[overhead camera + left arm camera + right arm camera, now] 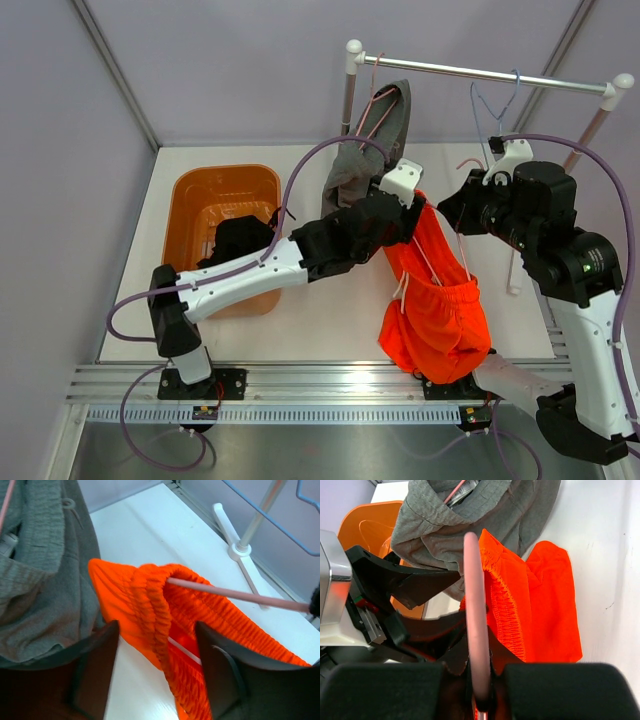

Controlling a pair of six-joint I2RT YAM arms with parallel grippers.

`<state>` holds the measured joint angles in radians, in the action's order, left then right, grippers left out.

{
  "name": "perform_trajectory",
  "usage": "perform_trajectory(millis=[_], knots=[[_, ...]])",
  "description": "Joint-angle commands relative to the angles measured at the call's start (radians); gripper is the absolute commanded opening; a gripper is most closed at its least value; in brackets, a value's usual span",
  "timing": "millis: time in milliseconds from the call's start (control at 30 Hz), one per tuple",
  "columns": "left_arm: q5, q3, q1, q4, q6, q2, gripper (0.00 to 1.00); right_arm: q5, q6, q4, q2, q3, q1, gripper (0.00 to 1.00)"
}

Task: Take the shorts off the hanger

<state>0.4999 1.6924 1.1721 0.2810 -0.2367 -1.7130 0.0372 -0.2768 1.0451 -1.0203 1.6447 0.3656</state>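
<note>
The bright orange shorts hang limp from a pink hanger, low over the white table. My right gripper is shut on that hanger's bar. My left gripper straddles the orange waistband; its jaws stand apart, with a gap to the fabric on each side. Grey shorts hang on another pink hanger from the rail, just left of my left gripper. Black shorts lie in the orange bin.
A white rail on two posts crosses the back right, with an empty blue hanger on it. The rack's white foot rests on the table behind the orange shorts. Grey walls close in the table's back and sides.
</note>
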Motion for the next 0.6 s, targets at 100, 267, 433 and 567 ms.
perform_trajectory(millis=[100,267,433,567], knots=[[0.098,0.099,-0.003,0.012,0.023,-0.033,0.29,0.055,-0.013,-0.028,0.022,0.075,0.012,0.0],[0.1,0.141,-0.022,0.058,0.022,-0.06,0.0,0.072,-0.012,0.001,0.032,0.113,0.012,0.0],[0.138,0.142,-0.048,0.057,0.028,-0.046,0.0,0.096,-0.004,0.035,0.045,0.135,0.01,0.0],[0.19,0.165,-0.084,0.06,0.045,-0.034,0.0,0.11,0.007,0.058,0.061,0.135,0.01,0.0]])
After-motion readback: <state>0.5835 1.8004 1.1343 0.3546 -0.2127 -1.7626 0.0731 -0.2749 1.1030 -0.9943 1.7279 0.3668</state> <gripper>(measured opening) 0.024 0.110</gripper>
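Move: The near corner of the orange shorts' waistband is right in front of my open left fingers, about 2 cm ahead and 1 cm to the right, level with them. The held hanger's neck, in my right grip, is some 4 cm back, 7 cm right and 6 cm up from there-abouts my left hand; the grey shorts hang roughly 8 cm ahead and 9 cm left. From my right hand that waistband corner lies about 6 cm ahead, 6 cm left and 6 cm below. I close my left fingers from part-open to fully shut as I ease them forward into the waistband corner, pinching its edge at the tips, then keep going forward and left, about 3.5 cm in all. Meanwhile my right hand keeps its grip on the hanger and draws it back and up some 3 cm, away from the pinched corner. ##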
